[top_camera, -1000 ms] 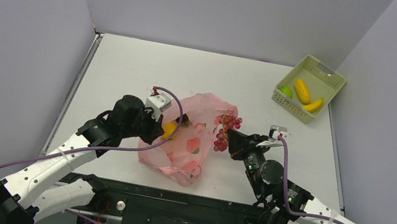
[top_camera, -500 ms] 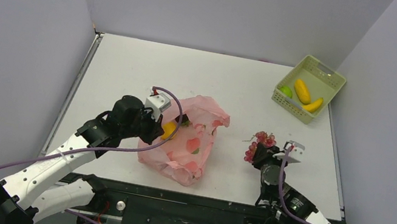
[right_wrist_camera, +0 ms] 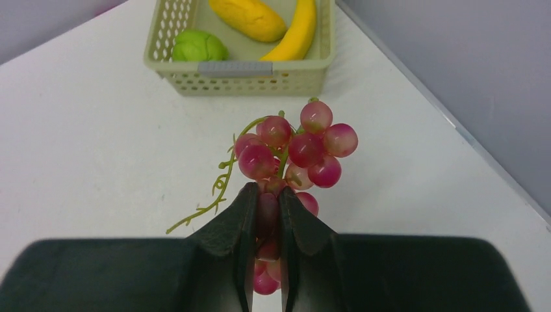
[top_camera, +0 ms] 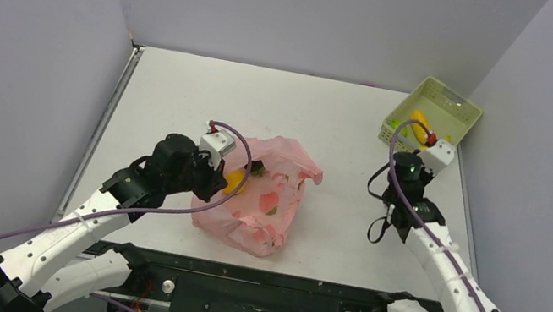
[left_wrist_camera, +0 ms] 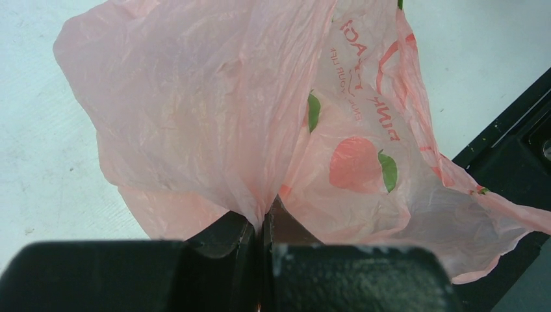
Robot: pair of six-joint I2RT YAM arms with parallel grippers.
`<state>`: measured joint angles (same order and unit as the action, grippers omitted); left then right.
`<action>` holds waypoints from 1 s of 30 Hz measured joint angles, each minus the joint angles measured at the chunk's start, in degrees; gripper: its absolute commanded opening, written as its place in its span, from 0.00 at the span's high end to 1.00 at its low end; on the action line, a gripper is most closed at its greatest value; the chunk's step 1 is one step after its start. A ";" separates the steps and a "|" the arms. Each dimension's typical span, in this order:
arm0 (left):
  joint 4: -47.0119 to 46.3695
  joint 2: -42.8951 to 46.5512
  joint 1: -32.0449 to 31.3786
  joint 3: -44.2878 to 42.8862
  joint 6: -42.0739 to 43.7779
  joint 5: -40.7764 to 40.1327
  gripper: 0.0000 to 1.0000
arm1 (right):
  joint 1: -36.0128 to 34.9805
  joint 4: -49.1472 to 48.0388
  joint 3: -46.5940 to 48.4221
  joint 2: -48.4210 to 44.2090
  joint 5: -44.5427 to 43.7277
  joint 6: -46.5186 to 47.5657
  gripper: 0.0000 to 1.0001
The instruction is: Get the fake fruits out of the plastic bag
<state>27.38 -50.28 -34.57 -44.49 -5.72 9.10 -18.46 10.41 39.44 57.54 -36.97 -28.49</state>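
Note:
The pink plastic bag [top_camera: 269,202] lies crumpled at the table's near middle. My left gripper [left_wrist_camera: 263,218] is shut on a fold of the plastic bag [left_wrist_camera: 195,110] at its left side. A yellow-orange fake fruit [top_camera: 235,181] shows at the bag's edge, right by that gripper. My right gripper [right_wrist_camera: 266,195] is shut on a dark red grape bunch [right_wrist_camera: 295,146] with a green tendril, held above the table a short way in front of the basket. The top view hides the bunch behind the right wrist.
A pale green slotted basket [top_camera: 453,106] stands at the back right corner by the wall. The basket [right_wrist_camera: 237,68] holds a green round fruit [right_wrist_camera: 197,47], a yellow-orange oval [right_wrist_camera: 250,16] and a banana [right_wrist_camera: 295,36]. Grey walls enclose the table.
My right arm has pulled the grape bunch away from the bag's mouth and swung it right and back toward the basket. The bag's top has slumped. The left gripper has stayed put.

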 measured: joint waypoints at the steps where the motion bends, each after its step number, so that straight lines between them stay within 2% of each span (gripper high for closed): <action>1: 0.02 0.15 0.00 0.00 0.00 0.02 1.00 | 2.95 -0.04 3.02 3.41 1.38 0.46 1.00; 10: 0.79 -0.13 0.07 0.00 0.02 0.09 1.00 | 16.79 -0.33 25.35 25.90 8.68 0.07 1.00; 22: 1.09 -0.07 4.20 0.00 0.02 2.56 1.00 | 24.94 2.12 60.76 57.11 8.81 -3.50 0.98; 23: 1.09 -0.07 4.46 -0.02 0.00 2.91 1.00 | 25.20 2.27 63.32 59.71 7.96 -3.41 0.94; 24: 1.09 -0.07 4.74 0.00 0.00 3.21 1.00 | 25.35 2.49 65.81 62.36 7.06 -3.19 0.81; 25: 1.09 -0.11 4.94 0.00 0.00 3.45 1.00 | 25.46 2.67 67.65 64.30 6.47 -2.95 0.74; 26: 1.09 -0.15 5.07 -0.02 0.00 3.63 1.00 | 25.51 3.17 70.62 67.23 5.77 -2.32 0.60; 28: 1.09 -0.28 5.11 0.00 0.00 3.89 1.00 | 25.55 3.63 74.84 71.54 5.31 -1.38 0.50; 30: 1.09 -0.50 5.18 -0.02 0.00 4.24 1.00 | 25.53 4.98 79.10 75.38 5.29 0.07 0.46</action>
<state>28.47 -50.78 -29.39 -44.51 -5.72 13.34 7.07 15.40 118.54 132.92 -31.68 -28.42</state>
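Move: The right hand already holds the grapes; the green basket's middle lies roughly 25 cm ahead, 11 cm to its right and 13 cm below. Inside, the mango is some 23 cm ahead and 9 cm right, the banana about 19 cm ahead and 13 cm right, the green fruit 20 cm ahead and 3 cm right. From the left hand, still pinching the bag's rim, the basket is about 33 cm ahead and 60 cm right. The right hand sweeps the grapes about 30 cm forward and 17 cm right over the basket, then opens. ##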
